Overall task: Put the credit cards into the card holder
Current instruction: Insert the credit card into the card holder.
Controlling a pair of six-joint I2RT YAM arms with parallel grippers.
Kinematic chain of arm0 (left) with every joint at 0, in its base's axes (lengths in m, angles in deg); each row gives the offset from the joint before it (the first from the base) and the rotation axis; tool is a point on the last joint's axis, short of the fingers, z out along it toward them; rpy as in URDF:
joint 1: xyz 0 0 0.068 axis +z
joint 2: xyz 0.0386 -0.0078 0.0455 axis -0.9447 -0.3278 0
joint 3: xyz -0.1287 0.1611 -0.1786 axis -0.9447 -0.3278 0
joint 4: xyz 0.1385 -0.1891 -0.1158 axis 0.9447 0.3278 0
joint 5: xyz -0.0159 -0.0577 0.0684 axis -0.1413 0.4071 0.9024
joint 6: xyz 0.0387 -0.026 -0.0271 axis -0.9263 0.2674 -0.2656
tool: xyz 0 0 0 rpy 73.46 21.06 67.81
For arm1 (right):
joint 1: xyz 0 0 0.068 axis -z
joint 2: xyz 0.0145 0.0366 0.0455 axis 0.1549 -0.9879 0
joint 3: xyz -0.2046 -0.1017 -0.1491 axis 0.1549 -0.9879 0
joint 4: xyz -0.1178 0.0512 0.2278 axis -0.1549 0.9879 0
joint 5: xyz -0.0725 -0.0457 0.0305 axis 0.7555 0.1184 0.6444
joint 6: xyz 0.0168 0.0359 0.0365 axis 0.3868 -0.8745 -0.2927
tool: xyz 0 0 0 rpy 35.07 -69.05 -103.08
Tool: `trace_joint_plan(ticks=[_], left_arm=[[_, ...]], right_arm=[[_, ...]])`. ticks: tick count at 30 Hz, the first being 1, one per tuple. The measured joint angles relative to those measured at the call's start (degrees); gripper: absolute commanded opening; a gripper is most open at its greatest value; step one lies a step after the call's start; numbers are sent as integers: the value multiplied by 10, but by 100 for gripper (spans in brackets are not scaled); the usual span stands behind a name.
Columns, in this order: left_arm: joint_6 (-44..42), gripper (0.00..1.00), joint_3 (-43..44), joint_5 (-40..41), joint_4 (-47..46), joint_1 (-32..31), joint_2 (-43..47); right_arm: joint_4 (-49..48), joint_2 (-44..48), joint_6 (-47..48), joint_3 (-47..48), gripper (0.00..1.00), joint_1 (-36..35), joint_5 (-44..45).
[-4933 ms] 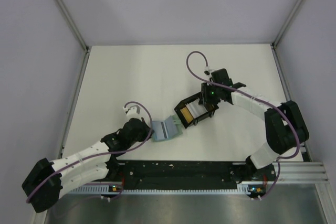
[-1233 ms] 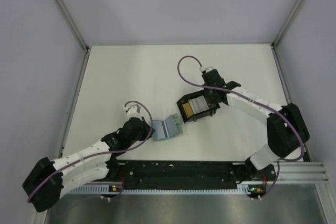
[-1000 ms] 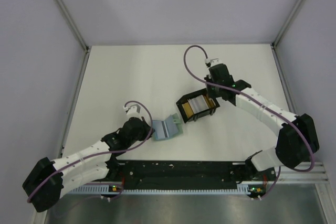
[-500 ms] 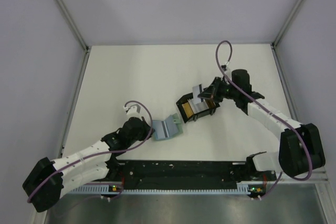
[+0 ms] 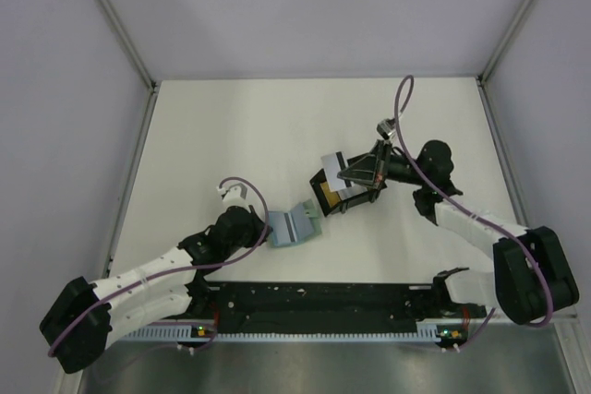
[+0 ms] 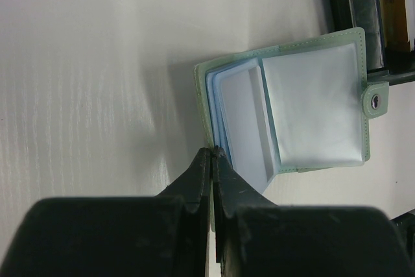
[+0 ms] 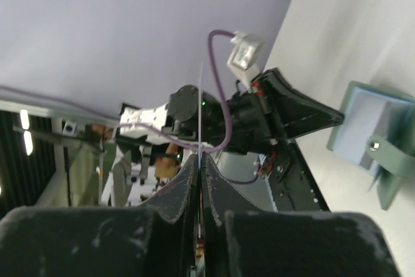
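Note:
The sage-green card holder (image 5: 294,224) lies open on the table, its pale blue slotted inside (image 6: 305,111) facing up. My left gripper (image 5: 265,231) is shut on the holder's left edge (image 6: 209,121). A pale grey-white credit card (image 5: 331,160) with a dark stripe hangs above the black box, and my right gripper (image 5: 353,173) is shut on it. In the right wrist view that card (image 7: 201,95) shows edge-on as a thin line rising from the fingertips, with the holder (image 7: 373,137) at the far right. More credit cards (image 5: 326,198), yellow-orange and grey, stand in the box.
The black open box (image 5: 355,204) sits just right of the holder, its corner close to the holder's snap tab (image 6: 375,100). Grey walls enclose the white table on three sides. A black rail (image 5: 323,302) runs along the near edge between the arm bases.
My right gripper has pulled a grey-white card up out of the black box, while its arm swung out to the right and the wrist turned sideways. The left arm and the holder have not moved.

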State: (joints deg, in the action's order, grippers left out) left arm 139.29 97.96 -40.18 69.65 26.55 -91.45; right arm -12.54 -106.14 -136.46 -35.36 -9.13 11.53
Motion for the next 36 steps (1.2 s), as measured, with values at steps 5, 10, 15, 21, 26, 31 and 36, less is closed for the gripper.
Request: trace_joint_plan(ticks=[5, 10, 15, 21, 26, 31, 36], left_arm=[[-2, 0, 0, 0, 0, 0, 0], [-2, 0, 0, 1, 1, 0, 0], [-1, 0, 0, 1, 3, 0, 0], [3, 0, 0, 1, 4, 0, 0], [3, 0, 0, 1, 4, 0, 0], [3, 0, 0, 0, 4, 0, 0], [3, 0, 0, 0, 4, 0, 0]], right_arm=[[-103, 0, -93, -8, 0, -28, -11], [-161, 4, -247, -57, 0, -54, 86], [-45, 109, -304, -56, 0, -80, 177], [62, 227, -351, -45, 0, -81, 251], [117, 232, -367, -44, 0, -81, 267], [219, 230, -373, -8, 0, -81, 267], [292, 233, -372, 33, 0, -81, 274]])
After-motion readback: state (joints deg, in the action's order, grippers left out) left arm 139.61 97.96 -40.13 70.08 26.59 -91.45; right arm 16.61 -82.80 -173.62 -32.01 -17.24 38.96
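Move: The right hand, with a credit card already pinched, is bound for the open card holder, whose middle lies about 14 cm to its left, 3 cm back and some 22 cm below. The black card box lies about 6 cm ahead and 20 cm below, roughly level sideways; the left gripper stands about 20 cm left, 4 cm back and 20 cm below. From the left hand the holder's middle is about 7 cm right, 2 cm ahead and 2 cm lower. The right hand, keeping the card pinched, eases back about 2 cm and then lifts away from the card holder and the card box, overshooting and sinking a little to end some 8 cm higher, while it rolls about 40 degrees around its left-pointing fingers, upper side going forward, and swings the fingertips some 20 degrees clockwise towards forward. The left hand stays in place, its shut fingers still pinching the holder's left edge near the table. ##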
